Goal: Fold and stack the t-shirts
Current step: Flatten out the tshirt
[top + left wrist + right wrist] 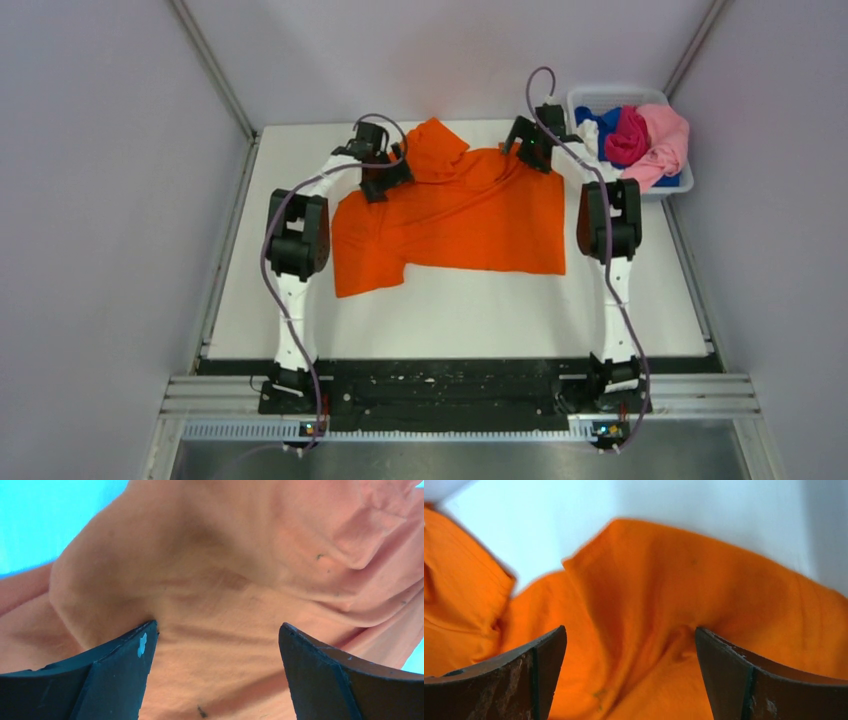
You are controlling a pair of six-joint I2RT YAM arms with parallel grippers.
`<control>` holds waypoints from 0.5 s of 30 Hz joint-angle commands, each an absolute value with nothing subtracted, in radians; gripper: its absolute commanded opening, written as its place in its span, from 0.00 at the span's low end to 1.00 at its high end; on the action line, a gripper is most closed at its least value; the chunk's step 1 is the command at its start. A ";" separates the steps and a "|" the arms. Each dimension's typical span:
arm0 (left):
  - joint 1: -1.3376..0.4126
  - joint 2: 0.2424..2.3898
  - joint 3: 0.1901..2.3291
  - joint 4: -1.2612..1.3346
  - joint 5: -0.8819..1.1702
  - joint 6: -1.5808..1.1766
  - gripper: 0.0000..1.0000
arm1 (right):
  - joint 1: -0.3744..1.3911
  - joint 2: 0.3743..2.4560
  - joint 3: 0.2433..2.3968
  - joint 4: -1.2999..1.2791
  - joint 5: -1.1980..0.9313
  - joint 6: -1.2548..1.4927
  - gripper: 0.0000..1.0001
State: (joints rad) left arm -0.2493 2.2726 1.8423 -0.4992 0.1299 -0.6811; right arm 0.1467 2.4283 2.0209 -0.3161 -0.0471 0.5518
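A bright orange t-shirt lies spread and partly rumpled on the white table. My left gripper is over its far left part, jaws wide open, the orange cloth just below and nothing pinched. My right gripper is over the shirt's far right edge, also open, with folds of orange cloth between the spread fingers but not clamped. More t-shirts, pink, magenta, blue and white, lie bundled in the bin.
A white plastic bin stands at the table's far right corner. Grey walls enclose the table on three sides. Both arms' bases sit on a black rail at the near edge.
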 commanded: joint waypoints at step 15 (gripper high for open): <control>-0.274 1.282 0.910 -0.747 -0.250 -0.775 0.97 | 0.196 1.279 0.799 -0.250 0.160 0.644 0.99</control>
State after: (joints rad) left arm -0.2745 1.3102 1.0492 -0.6224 -0.1909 -0.7116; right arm 0.1883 1.3697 0.9550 -0.2764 0.1143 0.5632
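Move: The t-shirt lies just under both hands. Its near-left sleeve is about 24 cm back and 4 cm left of the left hand, with the far-side sleeve about 11 cm ahead and 11 cm right of it. The shirt's near-right corner is about 31 cm back and 10 cm right of the right hand, and the laundry basket stands some 25 cm right and 4 cm ahead of it. The t-shirt is let be as both wide-open hands come off its far part and pull back towards the robot, low over the cloth at first, then climbing about 10 cm. The left goes some 20 cm back and 10 cm left towards the near-left sleeve, turning slightly. The right goes about 24 cm back, drifting a little right, towards the near-right corner. ##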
